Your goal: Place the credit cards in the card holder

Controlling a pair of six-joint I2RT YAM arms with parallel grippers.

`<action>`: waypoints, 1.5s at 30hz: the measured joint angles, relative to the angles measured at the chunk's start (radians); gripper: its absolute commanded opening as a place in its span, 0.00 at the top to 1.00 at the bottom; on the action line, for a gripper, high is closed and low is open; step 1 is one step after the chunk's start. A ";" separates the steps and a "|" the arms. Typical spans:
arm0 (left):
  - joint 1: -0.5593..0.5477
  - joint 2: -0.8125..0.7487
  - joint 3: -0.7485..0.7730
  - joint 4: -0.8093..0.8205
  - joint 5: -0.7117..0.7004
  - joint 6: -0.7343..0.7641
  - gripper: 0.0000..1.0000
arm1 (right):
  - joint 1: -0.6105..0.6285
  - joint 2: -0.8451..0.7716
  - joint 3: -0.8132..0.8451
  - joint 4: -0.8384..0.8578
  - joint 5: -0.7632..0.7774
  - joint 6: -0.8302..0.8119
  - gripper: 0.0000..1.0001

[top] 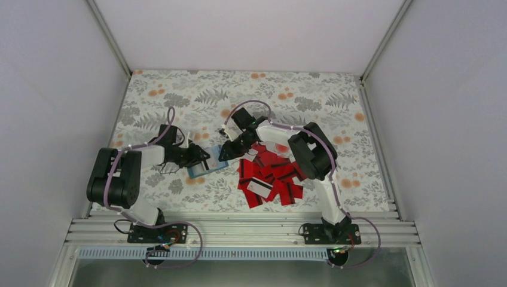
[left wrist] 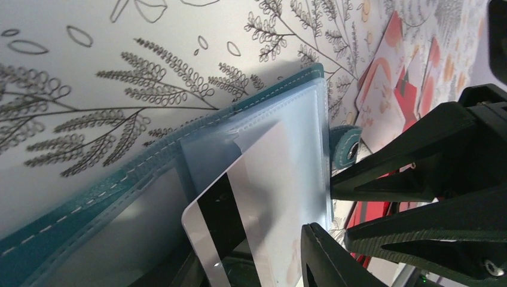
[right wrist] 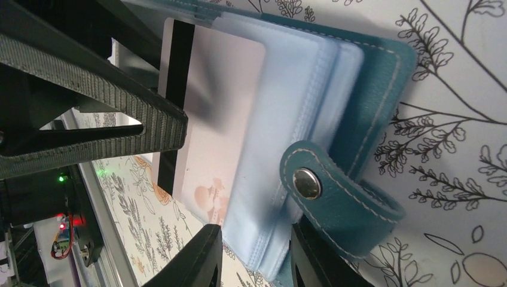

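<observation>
The teal card holder (top: 200, 170) lies open on the floral cloth between both arms, its clear pockets (right wrist: 287, 119) fanned out and its snap tab (right wrist: 335, 191) curled up. A white card with a black stripe (left wrist: 263, 197) sits part-way in one pocket. My left gripper (top: 202, 156) has its jaws parted around that card's free end, and one finger (left wrist: 320, 257) shows beside it. My right gripper (right wrist: 257, 251) is part open around the stack of pockets at the tab edge. The remaining credit cards (top: 272, 176), mostly red, lie heaped to the right of the holder.
The card heap spreads under the right arm's forearm (top: 311, 152). White walls close in the left, right and back sides. An aluminium rail (top: 239, 230) runs along the near edge. The patterned cloth (top: 197, 95) stretches away behind the grippers.
</observation>
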 measured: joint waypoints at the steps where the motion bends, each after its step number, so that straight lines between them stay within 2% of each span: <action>1: -0.001 -0.007 0.002 -0.015 -0.011 0.001 0.63 | 0.000 0.000 0.000 0.000 0.000 0.003 0.70; 4: -0.009 -0.025 0.004 -0.051 -0.039 0.000 0.61 | 0.000 0.000 0.000 0.006 0.000 0.008 0.70; 7: -0.019 -0.034 0.011 -0.076 -0.055 -0.005 0.55 | 0.000 0.000 0.000 0.006 0.000 0.012 0.70; 17: -0.057 -0.037 0.060 -0.144 -0.109 -0.057 0.43 | 0.000 0.002 0.000 0.012 -0.013 0.017 0.70; 25: -0.097 -0.033 0.103 -0.204 -0.183 -0.145 0.42 | 0.002 0.002 -0.006 0.022 -0.032 0.019 0.70; 45: -0.220 0.110 0.349 -0.473 -0.407 -0.380 0.42 | 0.003 -0.002 -0.066 0.101 -0.075 0.071 0.70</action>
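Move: The white card sticks partly out of the holder's pocket, its striped edge between my open left fingertips; its middle is about 3 cm to their right, 2 cm back and 1 cm below. The holder's middle is about 2 cm right and 2 cm back, the clasp tab some 8 cm right and 1 cm ahead, the red card pile about 25 cm right and 7 cm back. From my right hand the card lies roughly 4 cm left and 2 cm back. I spread my left fingers clearly wider around the card's striped edge and swing the wrist about 30 degrees, from a slant to nearly straight down and somewhat counter-clockwise. The fingertips first ease back half a centimetre, then go about 1 cm forward and 1 cm right, staying low over the holder. My right fingers, opening unchanged, stay around the sleeves' edge by the clasp tab and draw back about 1 cm. ##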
